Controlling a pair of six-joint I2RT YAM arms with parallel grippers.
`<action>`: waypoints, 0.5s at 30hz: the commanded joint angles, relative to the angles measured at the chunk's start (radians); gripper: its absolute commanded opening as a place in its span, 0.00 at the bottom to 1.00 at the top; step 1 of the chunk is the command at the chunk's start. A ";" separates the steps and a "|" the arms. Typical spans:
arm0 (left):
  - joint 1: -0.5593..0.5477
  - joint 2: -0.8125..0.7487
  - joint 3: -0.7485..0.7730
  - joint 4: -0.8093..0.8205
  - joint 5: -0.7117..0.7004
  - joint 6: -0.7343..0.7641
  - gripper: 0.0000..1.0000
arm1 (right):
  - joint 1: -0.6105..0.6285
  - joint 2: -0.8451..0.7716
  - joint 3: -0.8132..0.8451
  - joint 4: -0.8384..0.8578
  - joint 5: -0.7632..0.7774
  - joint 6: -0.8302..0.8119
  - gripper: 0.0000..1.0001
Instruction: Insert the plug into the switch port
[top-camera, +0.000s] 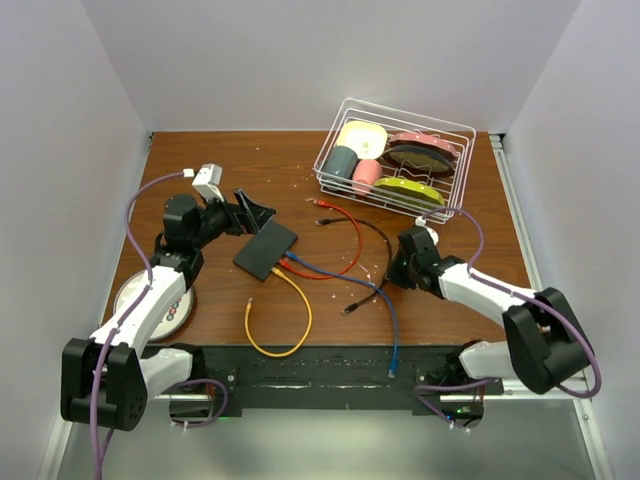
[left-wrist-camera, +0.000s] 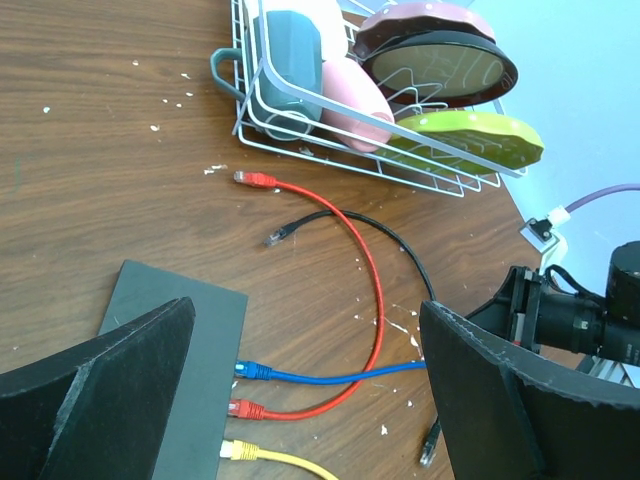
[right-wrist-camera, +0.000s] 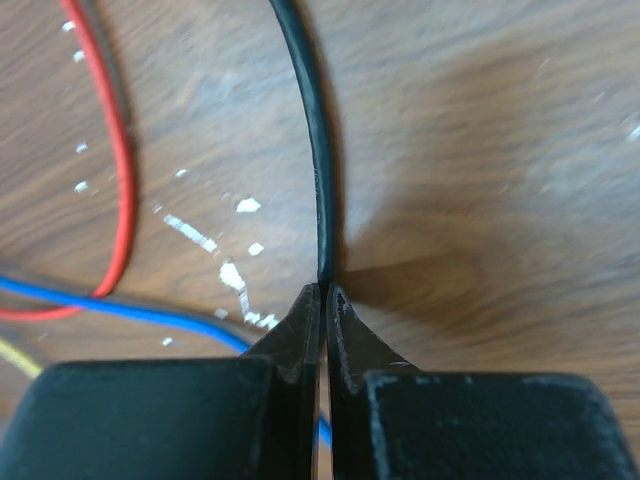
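The switch (top-camera: 266, 249) is a flat black box in the middle of the table, also in the left wrist view (left-wrist-camera: 185, 330). Blue, red and yellow cables are plugged into its near edge. A black cable (top-camera: 385, 240) lies loose to its right, with one plug (top-camera: 321, 221) near the red cable's free end and the other plug (top-camera: 347, 312) nearer the front. My right gripper (top-camera: 397, 268) is shut on this black cable (right-wrist-camera: 315, 150) partway along its length, the jaws (right-wrist-camera: 325, 292) pinching it against the wood. My left gripper (top-camera: 257, 215) hovers wide open over the switch's far corner, holding nothing.
A white wire dish basket (top-camera: 340, 140) with cups and plates stands at the back right. A round plate (top-camera: 135, 290) lies by the left arm. Free ends of the yellow cable and the red cable (top-camera: 321, 203) lie on the wood; the blue cable's is past the wood's front edge.
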 joint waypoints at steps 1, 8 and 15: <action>0.001 0.013 -0.020 0.060 0.042 -0.023 1.00 | 0.007 -0.102 0.001 0.098 0.017 0.076 0.00; -0.007 0.068 -0.027 0.117 0.126 -0.043 1.00 | 0.005 -0.231 0.042 0.064 0.163 0.061 0.00; -0.071 0.110 0.000 0.149 0.163 -0.031 0.99 | 0.007 -0.224 0.134 0.053 0.216 -0.036 0.00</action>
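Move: The right hand's shut tips are at the black cable, just above the table. Its loose far plug lies about 13 cm ahead and 12 left, its near plug some 7 back and 8 left, and the red cable's free plug roughly 17 ahead and 14 left. From the high, open left hand, the far black plug is about 6 cm ahead, 12 right and 19 below, with the switch almost straight beneath. Shut right hand lifts about 9 cm off the black cable and forward; open left eases right and down. ##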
